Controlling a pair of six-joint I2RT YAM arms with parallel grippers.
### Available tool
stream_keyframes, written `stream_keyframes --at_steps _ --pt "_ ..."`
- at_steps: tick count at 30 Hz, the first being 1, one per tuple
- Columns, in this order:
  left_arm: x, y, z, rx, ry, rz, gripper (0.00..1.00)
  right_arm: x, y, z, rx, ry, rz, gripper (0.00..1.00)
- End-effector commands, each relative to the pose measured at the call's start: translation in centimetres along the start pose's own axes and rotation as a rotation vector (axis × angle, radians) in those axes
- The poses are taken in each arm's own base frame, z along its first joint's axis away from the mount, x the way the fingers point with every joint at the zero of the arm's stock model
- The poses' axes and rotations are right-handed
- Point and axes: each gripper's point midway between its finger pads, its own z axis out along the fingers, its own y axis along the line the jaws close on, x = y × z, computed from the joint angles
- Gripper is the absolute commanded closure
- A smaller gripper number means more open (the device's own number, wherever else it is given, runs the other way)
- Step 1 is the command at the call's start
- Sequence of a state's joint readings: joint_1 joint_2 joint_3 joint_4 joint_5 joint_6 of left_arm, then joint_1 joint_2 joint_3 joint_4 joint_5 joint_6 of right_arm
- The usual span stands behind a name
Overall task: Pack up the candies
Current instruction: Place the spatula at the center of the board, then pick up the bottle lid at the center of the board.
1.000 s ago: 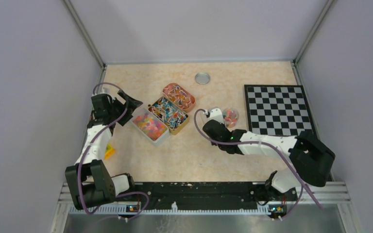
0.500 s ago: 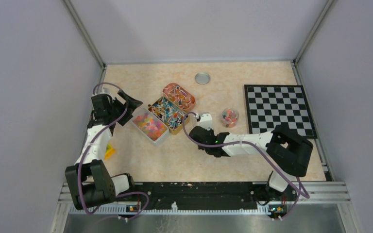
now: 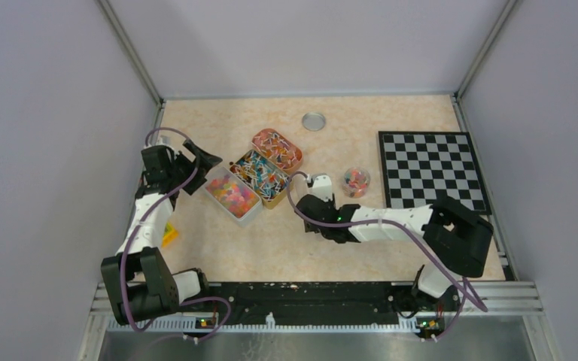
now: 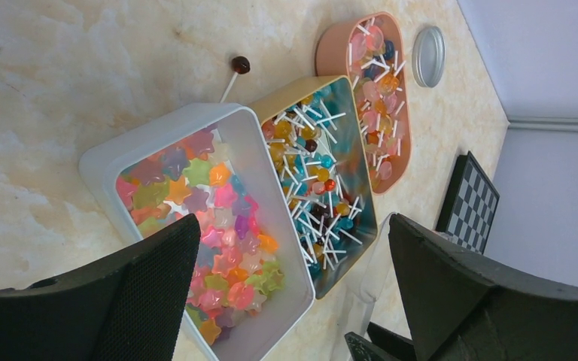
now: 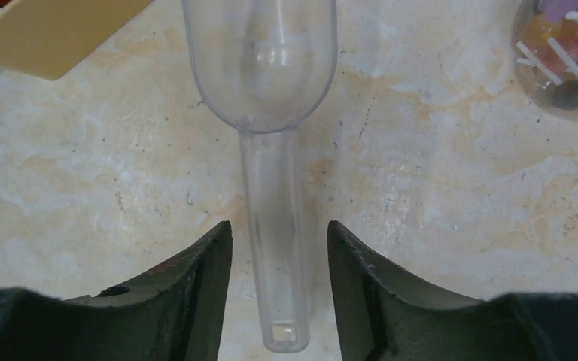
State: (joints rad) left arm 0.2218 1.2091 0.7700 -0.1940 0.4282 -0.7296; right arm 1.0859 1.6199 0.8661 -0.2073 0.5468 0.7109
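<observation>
The candies (image 4: 218,226) are small star-shaped sweets in pink, orange, yellow and green, and they fill a white box (image 4: 150,135), which also shows in the top view (image 3: 232,196). My left gripper (image 4: 293,222) is open and empty, just left of that box (image 3: 198,170). A clear plastic scoop (image 5: 263,60) lies empty on the table between the gold tin and a small candy jar (image 3: 356,181). My right gripper (image 5: 280,226) is open, with one finger on each side of the scoop's handle and a gap on both sides. From above, the right gripper (image 3: 317,195) sits over the scoop's handle.
A gold tin (image 3: 260,177) and a pink tin (image 3: 277,148) hold lollipops. One loose lollipop (image 4: 237,68) lies beside them. A round metal lid (image 3: 314,121) lies at the back. A chessboard (image 3: 430,169) is on the right. A yellow item (image 3: 169,235) lies near the left arm.
My right gripper and the scoop have moved left, from beside the jar to beside the gold tin. The left arm has not moved.
</observation>
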Motion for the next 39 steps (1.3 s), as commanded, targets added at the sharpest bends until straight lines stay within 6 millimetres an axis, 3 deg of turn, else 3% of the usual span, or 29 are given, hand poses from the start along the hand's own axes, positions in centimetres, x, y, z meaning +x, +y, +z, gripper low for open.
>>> stream_keyframes --at_steps 1,6,12,16,20,24,29,32,39 --pt "-0.2 -2.0 -0.1 0.096 0.036 0.094 0.01 -5.1 1.9 -3.7 -0.097 -0.099 0.046 0.46" --pt "1.2 -5.0 0.8 0.159 0.120 0.263 0.01 -8.6 1.5 -7.0 -0.153 -0.195 0.020 0.20" --pt "3.6 -10.8 2.5 0.221 0.198 0.424 0.03 -11.1 -0.7 -9.7 -0.155 -0.290 0.024 0.17" --pt "3.0 -15.6 4.0 0.244 0.139 0.487 0.10 -11.9 -2.9 -11.3 -0.151 -0.330 0.049 0.17" --pt "3.1 -20.5 7.3 0.255 0.079 0.525 0.27 -12.9 -4.1 -14.0 -0.203 -0.413 0.070 0.16" --pt "2.2 -24.3 12.1 0.231 0.001 0.580 0.40 -12.7 -4.9 -15.9 -0.263 -0.456 0.062 0.16" --pt "3.5 -25.0 20.2 0.202 0.028 0.554 0.54 -13.0 -5.7 -18.0 -0.311 -0.497 0.057 0.16" --pt "4.9 -23.7 25.2 0.154 0.025 0.548 0.59 -13.1 -6.2 -19.0 -0.321 -0.502 0.061 0.16" --pt "5.7 -22.4 30.2 0.131 -0.067 0.575 0.67 -12.8 -8.0 -20.3 -0.300 -0.514 0.062 0.16"
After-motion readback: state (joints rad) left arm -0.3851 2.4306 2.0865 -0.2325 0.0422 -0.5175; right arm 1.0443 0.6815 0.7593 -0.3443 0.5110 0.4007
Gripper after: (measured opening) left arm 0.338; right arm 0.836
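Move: The lid lies about 28 cm ahead of the left hand, 32 cm to its right and 12 cm below. The peach candy box stands 14 cm ahead and 20 cm right of that hand, the tan box 5 cm ahead and 15 cm right, the white box 2 cm back and 7 cm right. The spatula's middle is some 6 cm straight ahead of the right hand, about level with it; the candy jar is 14 cm ahead and 13 cm right. With the spatula already free between its fingers, the right hand clears the handle by rising some 22 cm, opening wider and tipping its fingertips up, then also drifts right and slightly back. The left hand meanwhile sweeps right and forward about 25 cm each way towards the lid, arching up over the tan and peach boxes and then sinking steeply beyond them, while it rolls some 30 degrees clockwise and closes from wide open to about a third, without touching the lid yet. ##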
